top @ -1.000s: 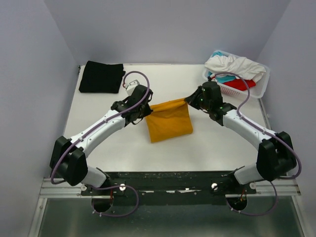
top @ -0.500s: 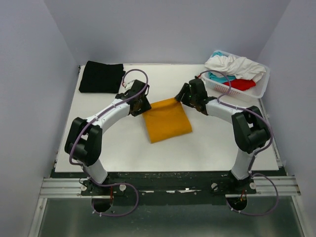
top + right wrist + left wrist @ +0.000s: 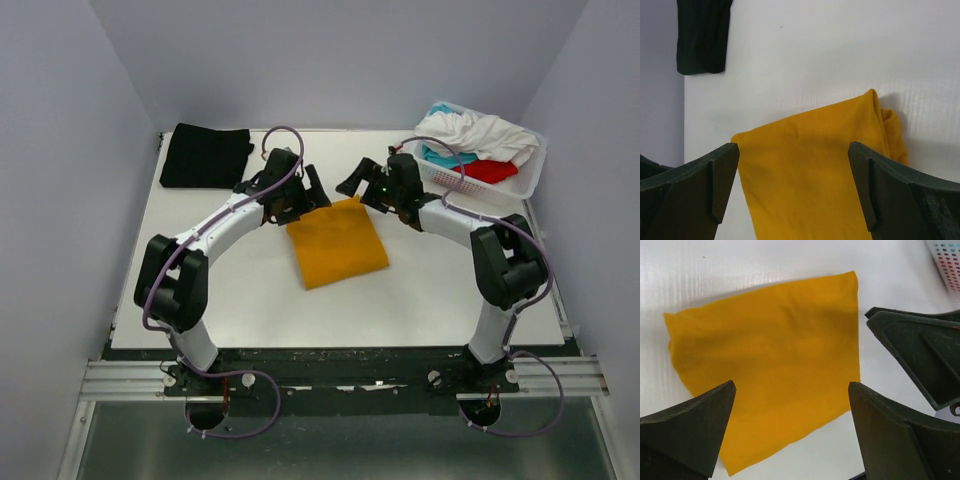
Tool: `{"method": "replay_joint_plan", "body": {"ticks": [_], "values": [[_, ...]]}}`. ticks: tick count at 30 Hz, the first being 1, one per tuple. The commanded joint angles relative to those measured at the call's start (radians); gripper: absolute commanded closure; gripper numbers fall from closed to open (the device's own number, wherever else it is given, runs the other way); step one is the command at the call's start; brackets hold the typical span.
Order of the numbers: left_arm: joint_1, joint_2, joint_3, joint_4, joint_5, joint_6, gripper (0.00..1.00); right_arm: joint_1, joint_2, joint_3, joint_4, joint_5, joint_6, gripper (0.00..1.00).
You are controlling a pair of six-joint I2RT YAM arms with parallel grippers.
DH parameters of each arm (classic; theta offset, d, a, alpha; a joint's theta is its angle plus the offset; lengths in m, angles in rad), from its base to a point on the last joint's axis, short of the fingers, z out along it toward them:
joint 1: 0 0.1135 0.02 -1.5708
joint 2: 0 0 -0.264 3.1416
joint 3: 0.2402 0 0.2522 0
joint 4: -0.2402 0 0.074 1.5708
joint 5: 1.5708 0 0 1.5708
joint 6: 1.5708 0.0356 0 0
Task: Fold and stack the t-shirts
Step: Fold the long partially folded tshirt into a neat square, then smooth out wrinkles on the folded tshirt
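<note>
A mustard-orange t-shirt (image 3: 336, 242) lies folded flat in the middle of the table. My left gripper (image 3: 306, 192) hangs open just above its far left corner, holding nothing. At the far right corner my right gripper (image 3: 360, 184) is also open and empty. The left wrist view has the orange shirt (image 3: 770, 355) spread below the open left gripper (image 3: 791, 390). Seen from the right wrist, the same shirt (image 3: 810, 170) lies under the open right gripper (image 3: 792, 150). A folded black t-shirt (image 3: 205, 155) sits at the far left corner.
A white lattice basket (image 3: 535, 165) stands at the far right and holds a crumpled white shirt (image 3: 475, 130), a teal one (image 3: 437, 155) and a red one (image 3: 485, 172). Purple walls close in on three sides.
Both grippers were shut on the orange shirt's far corners and have opened and let go. The shirt's far edge has settled flat on the table, and both grippers have come down slightly.
</note>
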Motion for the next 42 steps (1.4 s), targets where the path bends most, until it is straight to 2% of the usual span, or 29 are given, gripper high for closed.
{"method": "replay_joint_plan", "body": {"ticks": [1, 5, 8, 12, 17, 19, 24, 29, 32, 38, 42], "values": [[0.02, 0.109, 0.052, -0.009, 0.069, 0.03, 0.02, -0.002, 0.107, 0.028, 0.096, -0.149, 0.053, 0.0], [0.055, 0.187, 0.045, 0.029, 0.047, 0.023, 0.01, -0.004, 0.211, 0.042, 0.137, -0.065, 0.055, 0.0], [0.078, 0.258, 0.07, 0.018, 0.065, 0.02, 0.01, -0.004, 0.242, -0.014, 0.204, -0.032, 0.061, 0.0], [0.081, 0.318, 0.099, 0.026, 0.087, 0.011, 0.01, -0.003, 0.219, -0.193, 0.4, -0.017, 0.128, 0.0], [0.08, 0.291, 0.117, 0.009, 0.081, 0.033, 0.01, -0.004, 0.106, -0.365, 0.473, 0.006, 0.185, 0.0], [0.079, 0.252, 0.096, 0.016, 0.078, 0.045, 0.01, -0.005, 0.066, -0.365, 0.431, 0.025, 0.159, 0.0], [0.075, 0.121, 0.054, -0.006, 0.057, 0.131, 0.01, -0.005, -0.023, -0.23, 0.229, 0.058, 0.028, 0.0], [0.067, -0.036, -0.03, -0.042, -0.015, 0.23, 0.01, -0.005, -0.153, -0.277, 0.183, 0.14, -0.017, 0.0], [0.069, -0.032, -0.038, -0.101, -0.055, 0.256, 0.01, -0.005, -0.248, -0.359, 0.141, 0.19, -0.021, 0.0], [0.068, 0.054, -0.037, -0.114, 0.0, 0.261, 0.01, -0.005, -0.442, -0.484, 0.068, 0.279, -0.014, 0.0], [0.067, 0.101, -0.052, -0.117, 0.004, 0.235, 0.1, -0.005, -0.507, -0.498, 0.044, 0.289, -0.014, 0.0]]}}
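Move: The orange t-shirt's middle lies about 7 cm back, 6 cm right of and 10 cm below the left gripper, with the folded black shirt 27 cm to that gripper's left and 18 cm ahead. From the right gripper the same t-shirt is roughly 11 cm back, 5 cm left and 8 cm down; the laundry basket stands some 30 cm to its right and 16 cm ahead. Lower both open grippers to the skewed t-shirt's far edge, the left about 9 cm with a little forward, the right about 6 cm. Hold the left low while the right sweeps back and rightward some 4 cm to square the fold. Lift both; draw the right away back and to its right, then bring the left leftward and down again towards the t-shirt's left edge, fingers wide throughout. ##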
